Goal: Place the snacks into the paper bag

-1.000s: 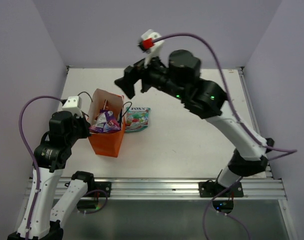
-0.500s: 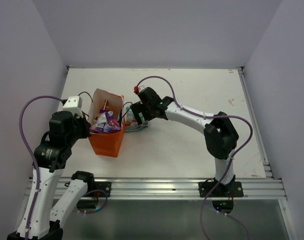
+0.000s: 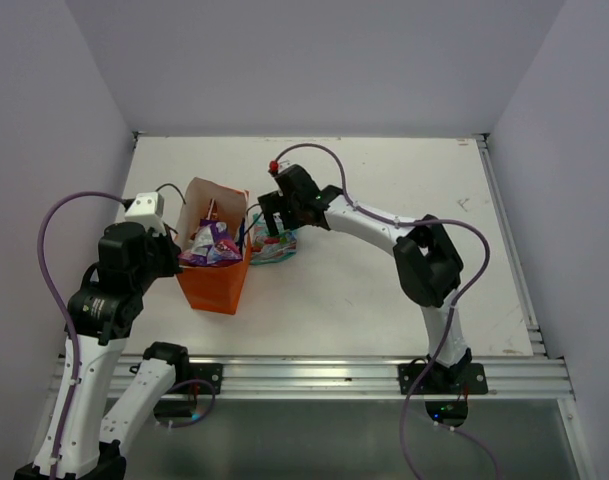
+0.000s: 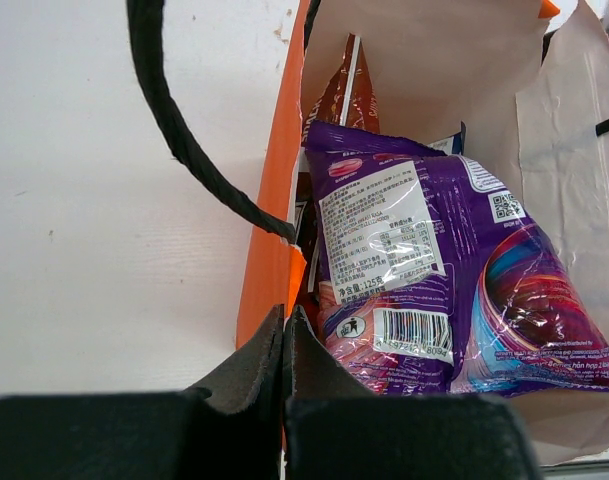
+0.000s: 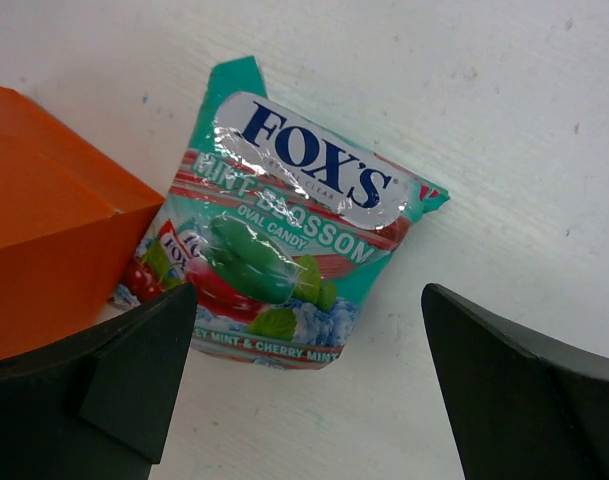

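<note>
The orange paper bag (image 3: 216,288) stands upright at the table's left. It holds the purple packet (image 3: 212,243), also in the left wrist view (image 4: 424,260), with a brown packet with a pale stripe (image 4: 344,95) and a sliver of the blue bag (image 4: 446,143) behind it. My left gripper (image 3: 176,258) is shut on the bag's near orange wall (image 4: 269,250) at its rim (image 4: 284,315). The green-white-pink sweets packet (image 3: 279,250) lies flat on the table just right of the bag (image 5: 294,230). My right gripper (image 3: 274,225) hovers low over it, open and empty (image 5: 306,310).
The bag's black cord handle (image 4: 174,130) loops over its left side. The bag's orange corner (image 5: 44,200) stands close to the right gripper's left finger (image 5: 134,370). White table surface (image 3: 384,290) extends to the right; grey walls surround the table.
My right arm has come down from high above the table to just over the sweets packet, beside the bag. My left gripper has kept its hold on the bag.
</note>
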Controlling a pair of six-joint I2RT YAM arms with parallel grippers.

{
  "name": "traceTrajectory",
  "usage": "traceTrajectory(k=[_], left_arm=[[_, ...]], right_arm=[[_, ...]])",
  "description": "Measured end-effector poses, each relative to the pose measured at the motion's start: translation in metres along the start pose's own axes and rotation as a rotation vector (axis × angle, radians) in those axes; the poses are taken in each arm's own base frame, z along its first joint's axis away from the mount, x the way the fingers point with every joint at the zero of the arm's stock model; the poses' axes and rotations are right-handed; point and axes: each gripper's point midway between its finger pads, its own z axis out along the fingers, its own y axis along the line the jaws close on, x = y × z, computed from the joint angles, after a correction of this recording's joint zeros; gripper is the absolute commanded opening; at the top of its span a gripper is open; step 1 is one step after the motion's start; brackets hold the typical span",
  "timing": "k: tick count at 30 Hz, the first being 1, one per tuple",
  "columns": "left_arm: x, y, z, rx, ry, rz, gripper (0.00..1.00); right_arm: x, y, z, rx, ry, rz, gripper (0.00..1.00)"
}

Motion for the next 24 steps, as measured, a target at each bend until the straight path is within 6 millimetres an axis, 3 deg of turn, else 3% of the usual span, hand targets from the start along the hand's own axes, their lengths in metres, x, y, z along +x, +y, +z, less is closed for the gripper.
traceTrajectory(k=[4,6,7,8,10,11,17,21,22,24], left_arm=[[0.0,0.0,0.0,0.0,0.0,0.0,0.0],[0.0,0.0,0.0,0.0,0.0,0.0,0.0],[0.0,0.0,0.0,0.0,0.0,0.0,0.0],[0.0,0.0,0.0,0.0,0.0,0.0,0.0],[0.0,0.0,0.0,0.0,0.0,0.0,0.0],[0.0,0.0,0.0,0.0,0.0,0.0,0.0],[0.0,0.0,0.0,0.0,0.0,0.0,0.0],[0.0,0.0,0.0,0.0,0.0,0.0,0.0],[0.0,0.0,0.0,0.0,0.0,0.0,0.0],[0.0,0.0,0.0,0.001,0.0,0.0,0.0]], right_arm=[[0.031,-0.003,0.025,0.007,0.082,0.007,0.95],[0.044,-0.004,0.031,0.005,0.118,0.008,0.81],[0.05,-0.002,0.034,-0.003,0.137,0.015,0.69],[0.052,-0.001,0.035,-0.01,0.142,0.019,0.44],[0.053,0.003,0.035,-0.029,0.146,0.024,0.19],[0.051,0.004,0.035,-0.036,0.141,0.026,0.02],[0.044,0.002,0.029,-0.028,0.125,0.012,0.0],[0.036,-0.017,-0.003,0.064,0.132,-0.071,0.0],[0.027,-0.02,-0.013,0.079,0.122,-0.09,0.0],[-0.009,-0.018,-0.04,0.088,0.059,-0.118,0.0]])
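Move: Almost straight below the open right fingers, some 7 cm down and about 1 cm ahead and to the left, the teal Fox's candy bag lies flat. The orange paper bag stands about 12 cm to the right hand's left and 11 cm back, its middle some 3 cm higher than the hand. From the left hand, the candy bag is about 17 cm ahead, 15 cm to the right and 21 cm down. Sinking about 6 cm with a slight tip of the wrist, the right hand comes down on the Fox's candy bag and shuts its wide-open fingers, pinching a fold of it. It then lifts roughly 9 cm, easing 3 to 4 cm to the right, away from the paper bag, fingers kept closed. The left hand stays still, shut at the paper bag's left rim. ##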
